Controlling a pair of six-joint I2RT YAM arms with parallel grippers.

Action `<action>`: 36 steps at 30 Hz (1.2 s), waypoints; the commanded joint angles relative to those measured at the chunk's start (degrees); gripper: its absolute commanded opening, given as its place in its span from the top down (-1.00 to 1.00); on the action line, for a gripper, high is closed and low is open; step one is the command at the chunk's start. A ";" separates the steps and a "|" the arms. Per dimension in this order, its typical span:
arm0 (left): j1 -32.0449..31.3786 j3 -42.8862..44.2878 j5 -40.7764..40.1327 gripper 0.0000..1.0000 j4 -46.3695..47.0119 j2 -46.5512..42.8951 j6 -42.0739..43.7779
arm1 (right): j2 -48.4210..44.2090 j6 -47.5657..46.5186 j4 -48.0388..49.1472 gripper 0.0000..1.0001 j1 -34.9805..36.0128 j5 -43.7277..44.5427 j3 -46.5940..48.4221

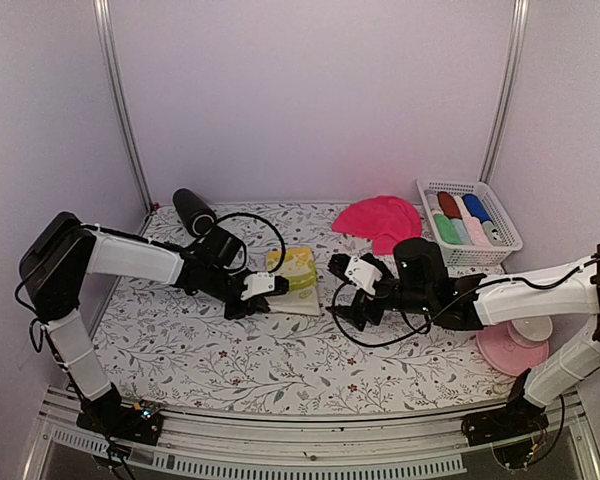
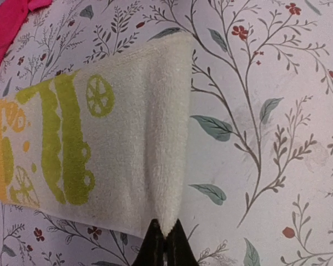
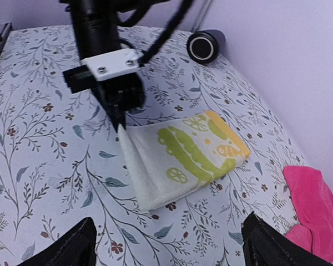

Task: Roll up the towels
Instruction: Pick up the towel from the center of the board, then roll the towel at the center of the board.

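A pale towel [image 1: 298,282] printed in green and yellow lies flat on the flowered tablecloth, its near edge folded up into a ridge [image 2: 169,138]. My left gripper [image 2: 166,239] is shut on the corner of that ridge. From the right wrist view it pinches the towel [image 3: 180,158] at the left corner. My right gripper [image 3: 167,235] is open and hangs just right of the towel, not touching it; from above it [image 1: 338,292] faces the left gripper [image 1: 268,300]. A hot pink towel [image 1: 380,222] lies crumpled at the back.
A white basket [image 1: 456,184] at the back right holds several rolled towels in red, blue, green and pale colours. A black cylinder [image 1: 192,210] lies at the back left. A pink plate [image 1: 500,352] with a white bowl sits under my right arm.
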 commanded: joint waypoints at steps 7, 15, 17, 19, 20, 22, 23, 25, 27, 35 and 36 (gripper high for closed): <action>5.30 6.28 16.39 1.00 -17.59 3.58 -2.67 | 16.06 -7.04 2.06 -0.59 4.48 -4.43 8.48; 7.58 5.41 18.78 1.00 -20.36 5.30 -3.65 | 23.90 -5.89 2.38 -0.46 5.97 -3.48 11.98; 7.67 4.99 19.06 0.99 -20.31 5.61 -4.11 | 25.09 -6.12 2.18 -0.45 6.50 -3.42 12.74; 7.80 4.71 19.55 0.99 -20.32 5.88 -4.36 | 26.01 -6.36 1.79 -0.44 6.98 -4.00 13.48; 7.84 4.74 19.74 0.99 -20.25 6.00 -4.60 | 26.57 -6.41 1.60 -0.42 7.18 -3.83 13.87; 8.06 4.54 20.19 0.99 -20.32 6.19 -4.61 | 27.78 -6.25 1.50 -0.36 7.39 -2.73 14.71; 8.08 4.39 20.38 0.99 -20.30 6.24 -4.60 | 28.44 -6.03 1.27 -0.31 7.46 -2.16 15.20; 8.19 4.14 20.77 0.98 -20.33 6.33 -4.50 | 29.64 -5.70 0.73 -0.22 7.47 -1.12 16.08; 8.21 3.97 20.88 0.98 -20.23 6.58 -4.43 | 30.52 -5.48 0.38 -0.15 7.51 -0.69 16.52; 8.64 3.79 21.35 0.96 -19.96 6.94 -4.44 | 31.72 -5.41 -0.45 0.05 7.46 -1.11 16.69; 8.71 3.80 21.47 0.97 -19.96 6.91 -4.43 | 31.88 -5.44 -0.55 0.08 7.50 -1.16 16.71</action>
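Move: The towel's free right near corner lies about 6 cm left, 3 cm ahead and 15 cm below the open right hand; the towel's middle is some 12 cm left and 9 cm ahead, and the pink cloth 26 cm ahead and 7 cm right. The left hand already pinches the left near corner; from it the right corner is about 11 cm right and 2 cm back, and the towel's middle 6 cm right and 5 cm ahead. Lower the right gripper some 13 cm while carrying it about 9 cm left to the towel's free near corner, tipping its fingers more steeply down and closing them halfway around that corner without shutting. Meanwhile keep the left pinch and draw its corner back about 4 cm, left and slightly down, swinging those fingertips about 30 degrees towards the base. ##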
